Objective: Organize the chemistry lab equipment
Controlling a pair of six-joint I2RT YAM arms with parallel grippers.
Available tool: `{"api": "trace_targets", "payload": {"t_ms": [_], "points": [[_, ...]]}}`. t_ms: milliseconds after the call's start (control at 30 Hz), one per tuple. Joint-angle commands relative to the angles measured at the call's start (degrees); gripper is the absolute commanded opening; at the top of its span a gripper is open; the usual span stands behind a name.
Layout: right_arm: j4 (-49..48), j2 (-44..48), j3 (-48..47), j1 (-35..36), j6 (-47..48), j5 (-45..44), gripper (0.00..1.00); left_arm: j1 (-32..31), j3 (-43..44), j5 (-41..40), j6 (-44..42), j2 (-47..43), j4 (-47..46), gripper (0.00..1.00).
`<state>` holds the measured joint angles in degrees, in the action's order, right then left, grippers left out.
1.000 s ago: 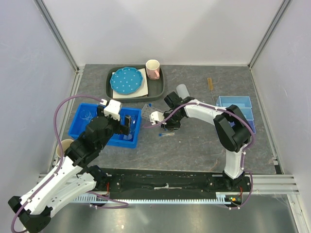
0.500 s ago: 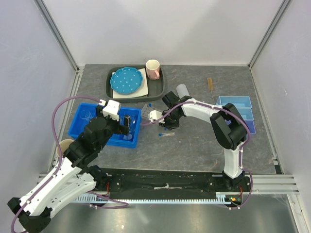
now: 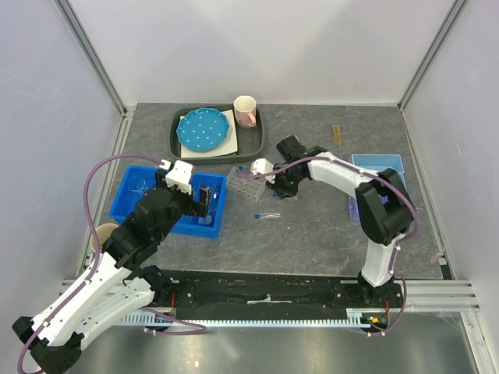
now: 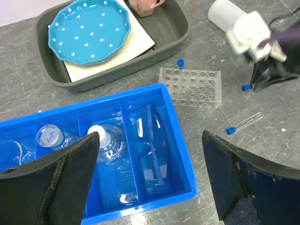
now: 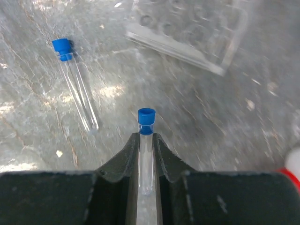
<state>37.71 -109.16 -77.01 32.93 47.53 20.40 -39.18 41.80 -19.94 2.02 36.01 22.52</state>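
Note:
My right gripper (image 5: 146, 137) is shut on a blue-capped tube (image 5: 146, 123), held off the table just right of the clear tube rack (image 3: 248, 185). The same gripper (image 4: 268, 75) shows in the left wrist view, beyond the rack (image 4: 190, 86). A second tube (image 3: 267, 215) lies flat on the table near the rack, and another stands in the rack's far corner (image 4: 180, 63). My left gripper (image 4: 150, 140) hangs open above the blue bin (image 4: 183, 154), which holds blue goggles (image 4: 155, 150) and glass flasks (image 4: 108, 143). The white squeeze bottle (image 4: 224, 14) sits behind the right arm.
A dark tray (image 3: 175, 139) at the back holds the blue dotted plate (image 3: 204, 129) and the pink-and-white mug (image 3: 245, 111). A thin brown stick (image 3: 337, 134) lies at the back right, near a light blue bin (image 3: 378, 163). A tan roll (image 3: 100, 234) sits left of the blue bin.
My right gripper closed on one tube, lifted it and carried it right and back, uncovering the rack. The other tube stayed on the table. The left arm has not moved.

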Motion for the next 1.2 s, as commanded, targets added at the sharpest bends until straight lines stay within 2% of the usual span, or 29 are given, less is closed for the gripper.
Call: {"api": "trace_targets", "payload": {"t_ms": [0, 133, 200, 333, 367, 433, 633, 767, 967, 1067, 1167], "points": [[-3.34, 11.23, 1.51, -3.83, -7.52, 7.71, 0.14, 0.24, -0.05, 6.12, -0.71, -0.15, -4.15, 0.96], [-5.37, 16.78, 2.57, -8.57, -15.87, 15.79, 0.15, 0.24, 1.61, 15.18, 5.51, 1.60, -6.69, 0.96], [-7.38, 19.67, 2.92, -10.24, -22.17, 21.77, 0.15, 0.24, 0.83, 21.57, 13.86, 3.45, -10.20, 0.96], [-13.79, 23.90, 5.29, -13.23, -35.54, 29.51, 0.15, 0.16, -2.86, 31.18, 32.90, 8.98, -26.08, 0.94], [-16.33, 25.30, 5.64, -13.41, -38.01, 30.48, 0.15, -0.11, -3.39, 32.24, 35.31, 10.56, -32.13, 0.93], [-19.15, 26.72, 7.05, -13.76, -46.18, 32.15, 0.15, -0.72, -3.57, 33.30, 40.49, 16.36, -37.18, 0.91], [-34.44, 32.34, 14.07, -15.34, -68.66, 32.94, 0.14, -4.41, 2.84, 29.71, 44.03, 30.93, -42.73, 0.86], [-45.59, 33.75, 19.00, -16.58, -78.96, 34.00, 0.14, -7.31, 5.57, 26.98, 44.65, 36.31, -44.23, 0.82], [-48.26, 33.41, 22.08, -17.46, -81.81, 33.83, 0.14, -9.33, 9.52, 25.66, 46.41, 41.76, -45.90, 0.77], [-49.66, 33.49, 22.52, -17.72, -83.03, 33.91, 0.13, -9.77, 10.93, 24.96, 46.58, 43.35, -45.47, 0.70], [-50.55, 33.66, 22.87, -17.90, -84.18, 34.00, 0.13, -9.78, 12.94, 23.46, 45.88, 45.63, -41.35, 0.59]]}}
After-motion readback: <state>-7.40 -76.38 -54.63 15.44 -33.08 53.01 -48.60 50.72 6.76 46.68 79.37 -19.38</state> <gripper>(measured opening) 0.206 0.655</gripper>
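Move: Ahead of the left hand by some 8 cm, about 24 cm to its right and 20 cm lower, is the capped test tube held in the right fingers. That tube is due at the left gripper, which is about 24 cm left of the right hand, 8 cm nearer the base and 20 cm higher. From the right hand, the clear rack lies about 11 cm left and 5 cm farther out, the loose test tube 5 cm left and 5 cm back, both just below. Raising the held test tube about 22 cm almost straight up, the right hand keeps its pinch and swings its fingers from pointing down to pointing leftward, roughly level. Meanwhile the left hand sweeps about 25 cm right to meet the tube, dipping slightly midway, rolling its left side down some 45 degrees, tipping nose-down and turning clockwise; its wide-open fingers narrow partway without gripping yet. ##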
